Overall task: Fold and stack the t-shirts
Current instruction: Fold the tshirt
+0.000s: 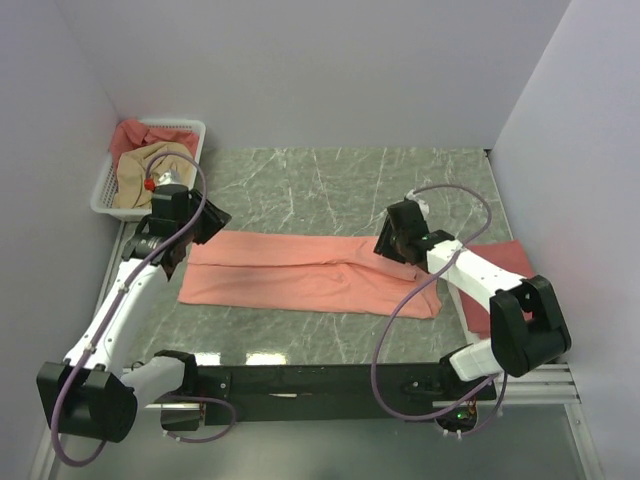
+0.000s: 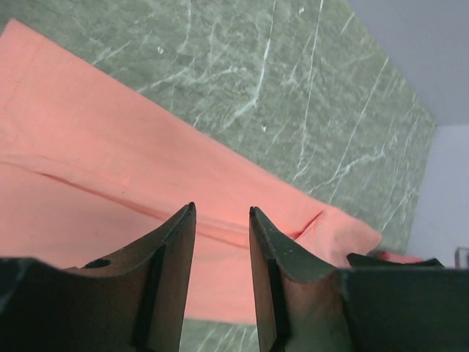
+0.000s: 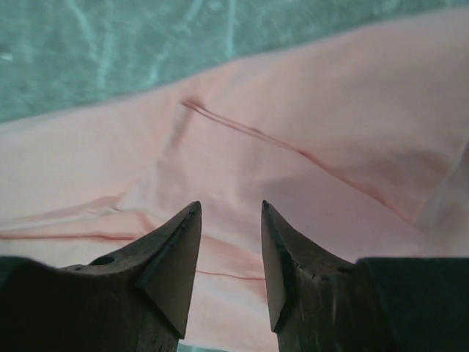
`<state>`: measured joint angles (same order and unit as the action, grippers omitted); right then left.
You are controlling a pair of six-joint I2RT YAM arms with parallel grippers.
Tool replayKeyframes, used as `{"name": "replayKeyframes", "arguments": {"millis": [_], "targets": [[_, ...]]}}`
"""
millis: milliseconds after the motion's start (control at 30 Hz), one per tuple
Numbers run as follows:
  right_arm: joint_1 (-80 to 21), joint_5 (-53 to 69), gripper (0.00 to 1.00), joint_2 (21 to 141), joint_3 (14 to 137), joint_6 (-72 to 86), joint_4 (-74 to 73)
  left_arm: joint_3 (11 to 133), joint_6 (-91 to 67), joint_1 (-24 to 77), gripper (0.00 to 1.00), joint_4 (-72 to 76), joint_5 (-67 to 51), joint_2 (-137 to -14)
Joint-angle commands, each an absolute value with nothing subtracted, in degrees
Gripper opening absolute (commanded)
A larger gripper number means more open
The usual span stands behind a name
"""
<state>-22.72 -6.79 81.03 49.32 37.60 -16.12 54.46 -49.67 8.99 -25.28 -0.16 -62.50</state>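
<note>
A salmon-pink t-shirt (image 1: 310, 275) lies folded into a long band across the middle of the green marble table. My left gripper (image 1: 210, 220) hovers over its left end, and in the left wrist view that gripper (image 2: 222, 209) is open with pink cloth (image 2: 88, 161) below it. My right gripper (image 1: 393, 240) is above the band's right part. It is open in the right wrist view (image 3: 231, 205), where wrinkled pink cloth (image 3: 308, 110) fills the frame. A darker rose-red t-shirt (image 1: 508, 260) lies folded at the right, partly under the right arm.
A white lattice basket (image 1: 103, 197) stands at the back left and holds a beige-tan shirt (image 1: 145, 165) and a rose-red one (image 1: 135, 132). Walls close in the table on the left, back and right. Bare marble (image 1: 330, 190) shows behind the pink shirt.
</note>
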Motion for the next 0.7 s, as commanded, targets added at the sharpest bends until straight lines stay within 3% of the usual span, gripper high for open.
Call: {"name": "replayKeyframes", "arguments": {"millis": [0, 367, 667], "targets": [[-24.69, -12.75, 0.45, 81.47, 46.33, 40.25, -17.41, 54.50, -43.33, 9.05, 0.41, -29.10, -3.24, -59.33], [-31.38, -9.49, 0.44, 84.03, 41.66, 46.23, -14.23, 50.62, -39.91, 9.05, 0.40, -27.51, -5.01, -61.08], [-28.76, -13.89, 0.45, 79.09, 50.35, 42.28, -20.91, 50.19, -37.88, 9.05, 0.40, -28.21, -5.54, -60.91]]}}
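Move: The right hand hangs just above the t-shirt's right part: the front edge of the folded-over flap lies about 5 cm back, 2 cm left and 8 cm below. The flap's right corner is some 6 cm back and 8 cm right; the shirt's near hem lies about 13 cm back and 1 cm left. The left hand is high over the other end, with that flap edge roughly 31 cm to its right, 5 cm back and 20 cm down. Down and back, some 6 to 7 cm each way, the right hand sweeps in towards the flap's front edge, drifting slightly left and tipping its fingers about 10 degrees more forward; it pauses low there, then rises about 4 cm and eases forward. Its fingers stay half open. The left hand, empty and half open, sinks and draws back a few centimetres, turning slightly clockwise. ##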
